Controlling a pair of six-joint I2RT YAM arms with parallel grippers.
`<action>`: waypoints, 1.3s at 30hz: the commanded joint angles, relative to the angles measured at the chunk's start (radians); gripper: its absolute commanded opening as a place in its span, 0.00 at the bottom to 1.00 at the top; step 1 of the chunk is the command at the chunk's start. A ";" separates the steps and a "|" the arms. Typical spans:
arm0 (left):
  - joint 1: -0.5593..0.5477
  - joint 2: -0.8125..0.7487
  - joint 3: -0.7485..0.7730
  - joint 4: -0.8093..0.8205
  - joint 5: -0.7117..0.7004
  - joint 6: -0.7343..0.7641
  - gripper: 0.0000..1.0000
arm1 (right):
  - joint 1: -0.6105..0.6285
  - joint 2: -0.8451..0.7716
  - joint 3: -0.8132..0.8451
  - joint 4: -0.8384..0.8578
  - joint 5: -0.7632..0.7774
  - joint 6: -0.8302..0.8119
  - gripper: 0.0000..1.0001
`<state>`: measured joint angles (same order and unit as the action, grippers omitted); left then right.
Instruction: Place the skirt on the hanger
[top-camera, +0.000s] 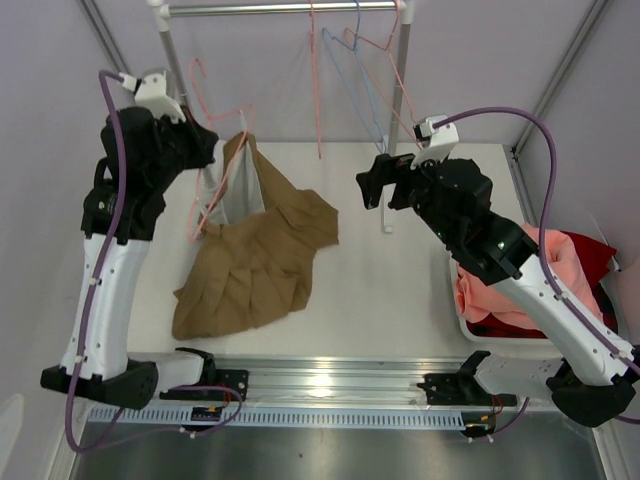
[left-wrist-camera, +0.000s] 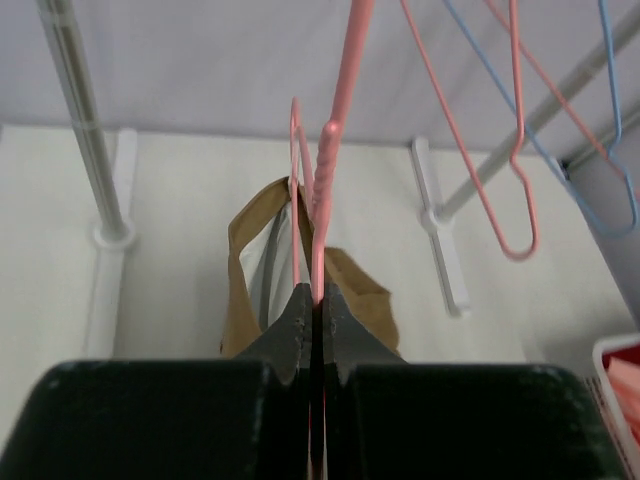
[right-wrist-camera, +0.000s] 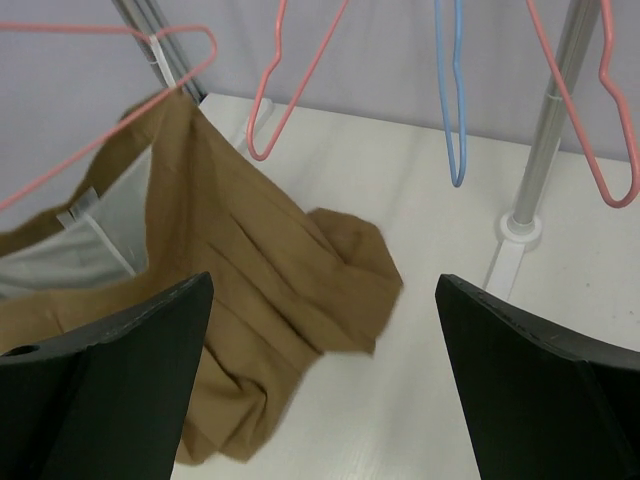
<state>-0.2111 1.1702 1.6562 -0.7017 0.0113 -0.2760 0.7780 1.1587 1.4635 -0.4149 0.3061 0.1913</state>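
My left gripper (top-camera: 207, 152) is raised at the left and is shut on the wire of a salmon-pink hanger (top-camera: 206, 103). In the left wrist view the jaws (left-wrist-camera: 318, 296) pinch the hanger (left-wrist-camera: 322, 200) with no gap. The tan-brown skirt (top-camera: 258, 255) hangs by its waistband from one end of the hanger. Its pale grey lining shows, and the rest lies spread on the table. In the right wrist view the skirt (right-wrist-camera: 250, 270) trails from the hanger (right-wrist-camera: 100, 150). My right gripper (top-camera: 374, 182) hovers to the skirt's right, open and empty, with its fingers (right-wrist-camera: 120, 350) wide apart.
A clothes rail (top-camera: 280, 8) across the back carries more pink hangers (top-camera: 318, 90) and a light blue hanger (top-camera: 362, 95). Its right post (top-camera: 404, 70) stands just behind my right gripper. A white basket (top-camera: 470, 325) at the right holds salmon-pink and dark red cloth.
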 joint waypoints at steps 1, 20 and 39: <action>0.039 0.080 0.218 0.070 0.021 0.024 0.00 | -0.011 0.013 0.078 -0.007 -0.019 0.007 0.99; 0.185 0.621 0.787 0.264 0.038 -0.044 0.00 | -0.091 0.154 0.262 0.059 -0.174 0.020 1.00; 0.254 0.706 0.668 0.297 0.096 -0.060 0.00 | -0.102 0.156 0.207 0.068 -0.177 0.040 1.00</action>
<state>0.0406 1.8893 2.3287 -0.4877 0.0830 -0.3328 0.6807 1.3388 1.6772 -0.3817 0.1371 0.2176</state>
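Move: The left gripper already holds the neck of the skirt's hanger. Its place on the rail, just inside the left corner, lies about 25 cm ahead, 9 cm left and 11 cm above the hand. The left post stands about 27 cm ahead and 14 cm left; the lone pink hanger hangs roughly 25 cm ahead and 23 cm right, near hand height. From the empty right hand, that rail spot is about 29 cm ahead, 39 cm left and 12 cm above. Carry the hanger and skirt forward about 21 cm and 8 cm left with the left gripper, keeping its grip on the neck. Rise some 9 cm early so the hook comes up to the rail beside the left corner, then sink about 5 cm, turning the hand a little counter-clockwise and nose-up. Let the open right hand ease forward and up, touching nothing. ##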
